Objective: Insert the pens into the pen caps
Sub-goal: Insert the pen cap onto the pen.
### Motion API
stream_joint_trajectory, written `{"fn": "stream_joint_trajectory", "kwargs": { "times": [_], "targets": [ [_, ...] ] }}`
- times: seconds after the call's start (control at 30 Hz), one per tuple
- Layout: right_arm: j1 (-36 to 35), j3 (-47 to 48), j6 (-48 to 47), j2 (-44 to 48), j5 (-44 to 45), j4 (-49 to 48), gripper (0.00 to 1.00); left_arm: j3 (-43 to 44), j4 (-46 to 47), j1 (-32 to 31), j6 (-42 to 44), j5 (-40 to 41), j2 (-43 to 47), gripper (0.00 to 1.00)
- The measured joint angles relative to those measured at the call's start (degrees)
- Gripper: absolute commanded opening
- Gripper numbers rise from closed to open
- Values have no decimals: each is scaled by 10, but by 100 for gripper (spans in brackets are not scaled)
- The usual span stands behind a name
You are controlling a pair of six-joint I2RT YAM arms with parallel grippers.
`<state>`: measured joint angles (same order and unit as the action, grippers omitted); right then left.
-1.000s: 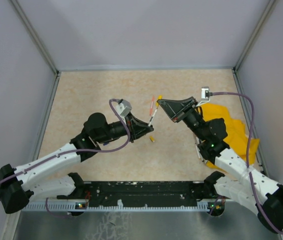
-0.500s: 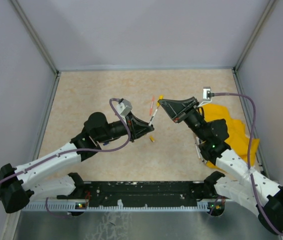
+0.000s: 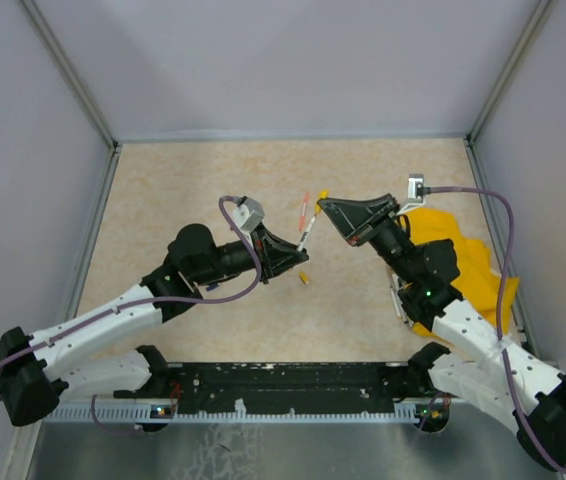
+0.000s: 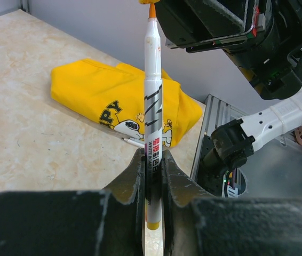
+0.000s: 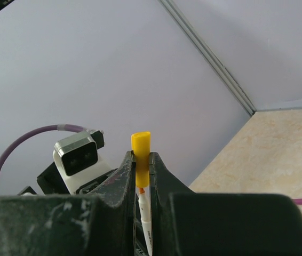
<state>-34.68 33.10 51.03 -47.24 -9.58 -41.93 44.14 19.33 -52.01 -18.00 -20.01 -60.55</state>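
My left gripper is shut on a white pen with black and red print, held upright with its orange tip uppermost. My right gripper is shut on a yellow pen cap, whose open end faces down onto that tip. The pen's tip sits just below the cap's mouth, between my right fingers. From above, both grippers meet over mid-table, left gripper below right gripper, with the pen slanting between them. An orange-pink pen and a small yellow cap lie on the table.
A yellow cloth with a cartoon print lies at the right, under the right arm. A thin pen lies against its near edge. The orange-pink pen rests on the beige tabletop. Grey walls close in the table on three sides.
Almost nothing differs. The right gripper with the yellow cap has edged slightly to the right; both grips are the same.
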Motion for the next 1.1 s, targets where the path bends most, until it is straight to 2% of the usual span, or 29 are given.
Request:
{"fn": "stream_joint_trajectory", "kwargs": {
  "times": [0.67, 0.87, 1.1],
  "targets": [
    [0, -19, -6, -12, -50, -43, 1, 0, 40, 0, -28, 0, -11, 0],
    [4, -28, -16, -23, -69, -78, 13, 1, 64, 0, -46, 0, -22, 0],
    [3, -31, -24, -18, -91, -75, 36, 9, 78, 0, -52, 0, -23, 0]
  ]
}}
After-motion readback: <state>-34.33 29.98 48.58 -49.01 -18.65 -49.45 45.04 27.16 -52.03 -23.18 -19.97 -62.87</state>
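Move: The left hand grips the pen low with its tip up. The yellow cap in the right fingers sits at that tip, about 10 cm above the left hand, 5 ahead and 4 to its right. From the right hand, the pen's middle is some 6 cm below, 3 back and 3 left. On the table 38 cm below the right hand, a loose yellow cap lies about 2 cm ahead and an orange pen 21 ahead, neither off to the side. Cap mouth and pen tip, already together, are pushed into each other: the right hand eases back, left and down, about 2.5 cm in all, while the left keeps its grip and lifts the pen about 2.5 cm, tilting slightly and drifting 1 cm right. Near the end the right fingers open and let go of the cap. ##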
